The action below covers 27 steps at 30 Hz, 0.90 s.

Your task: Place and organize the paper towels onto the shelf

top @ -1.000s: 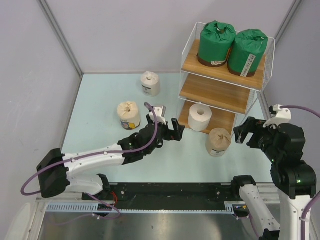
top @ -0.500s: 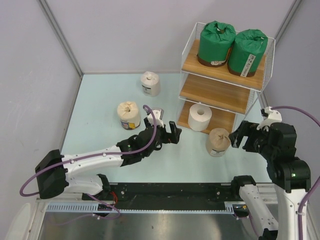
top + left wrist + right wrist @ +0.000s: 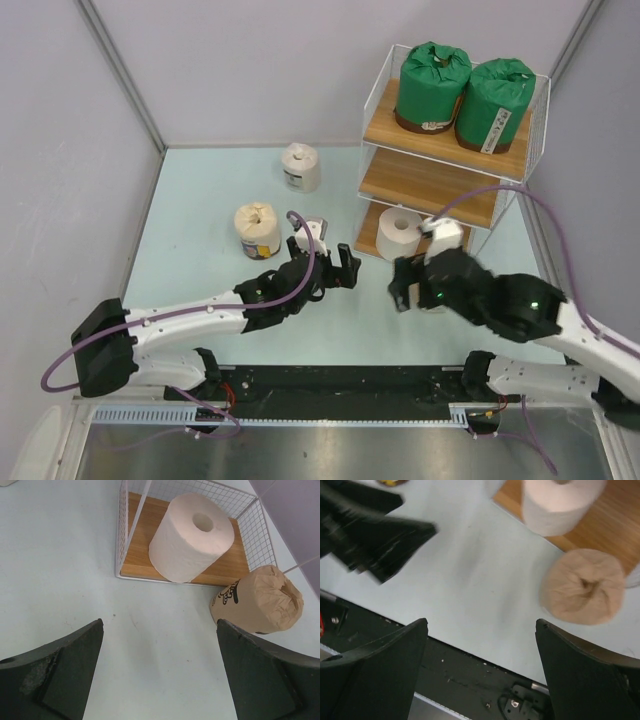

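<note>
The shelf (image 3: 440,186) stands at the back right with two green paper towels (image 3: 432,85) (image 3: 494,103) on its top board. A bare white roll (image 3: 400,234) (image 3: 192,537) (image 3: 559,505) stands on the bottom board. The tan roll (image 3: 260,600) (image 3: 582,586) stands on the table just in front of the shelf; in the top view my right arm hides it. A cream roll (image 3: 257,230) and a white labelled roll (image 3: 300,166) stand on the table to the left. My left gripper (image 3: 335,262) (image 3: 160,675) is open and empty, facing the shelf. My right gripper (image 3: 408,288) (image 3: 482,680) is open and empty, left of the tan roll.
The two grippers are close together in front of the shelf; the left gripper's dark fingers (image 3: 375,535) show in the right wrist view. The table's black front rail (image 3: 470,675) lies under my right gripper. Grey walls close in the table.
My right arm has swung left from the table's right side, and its gripper now is well above the table before the shelf, covering the tan roll from above. My left gripper has barely moved.
</note>
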### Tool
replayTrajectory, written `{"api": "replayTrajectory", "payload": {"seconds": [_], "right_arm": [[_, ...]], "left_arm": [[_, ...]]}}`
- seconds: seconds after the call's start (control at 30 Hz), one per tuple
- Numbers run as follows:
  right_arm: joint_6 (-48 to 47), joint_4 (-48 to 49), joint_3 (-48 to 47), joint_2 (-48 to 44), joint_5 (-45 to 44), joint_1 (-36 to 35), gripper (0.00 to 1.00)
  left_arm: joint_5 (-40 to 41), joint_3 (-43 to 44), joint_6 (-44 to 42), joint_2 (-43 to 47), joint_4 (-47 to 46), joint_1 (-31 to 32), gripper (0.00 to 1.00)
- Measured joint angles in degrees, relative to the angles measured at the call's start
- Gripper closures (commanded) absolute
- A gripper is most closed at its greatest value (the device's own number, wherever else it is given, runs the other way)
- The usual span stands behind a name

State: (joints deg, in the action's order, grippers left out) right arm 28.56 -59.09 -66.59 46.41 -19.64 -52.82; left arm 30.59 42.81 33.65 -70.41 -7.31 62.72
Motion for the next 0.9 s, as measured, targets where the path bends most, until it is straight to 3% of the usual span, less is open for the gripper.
{"api": "replayTrajectory", "payload": {"seconds": [0.1, 0.2, 0.4, 0.6, 0.9], "right_arm": [[5.86, 0.48, -0.04, 6.10, -12.57, -17.86, 0.05], [10.19, -0.92, 0.07, 11.98, -19.69, -20.94, 0.04], [13.86, -5.31, 1.11, 11.32, -24.24, -13.22, 0.05], [11.41, -2.64, 9.07, 3.54, -18.99, -0.17, 0.08], [9.73, 4.22, 16.65, 6.75, -14.05, 4.46, 0.09]], "left_arm": [[0.57, -0.37, 0.04, 0.11, 0.37, 0.00, 0.00], [0.83, -1.51, 0.35, 0.94, 1.03, -0.02, 0.00], [0.70, -4.26, 1.49, 4.50, 1.84, -1.18, 0.00], [0.26, -7.93, 3.04, 10.19, 2.21, -3.78, 0.00], [0.26, -9.66, 3.96, 13.60, 3.74, -5.09, 0.00]]}}
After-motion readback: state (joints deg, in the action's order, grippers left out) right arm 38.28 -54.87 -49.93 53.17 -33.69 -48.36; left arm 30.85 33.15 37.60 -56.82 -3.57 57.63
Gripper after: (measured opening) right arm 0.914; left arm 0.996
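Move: Ahead and to the right of the right hand stands the brown-wrapped paper towel, about 6 cm farther out, 7 cm to the right and some 20 cm lower. The unwrapped white roll stands on the bottom shelf, roughly 18 cm ahead, 2 cm to the left and 19 cm below; that shelf's middle is some 20 cm ahead and 2 cm right, about 25 cm down. From the left hand, the brown paper towel lies about 23 cm right, 2 cm back and 13 cm lower. Swinging out about 5 cm left and slightly back first, the right hand then reverses some 10 cm to the right, easing forward and sinking about 11 cm overall towards the brown paper towel, turning about 20 degrees clockwise with its left side dipping, fingers still wide open. The empty left hand draws off about 6 cm to the left, away from that roll, also open. ##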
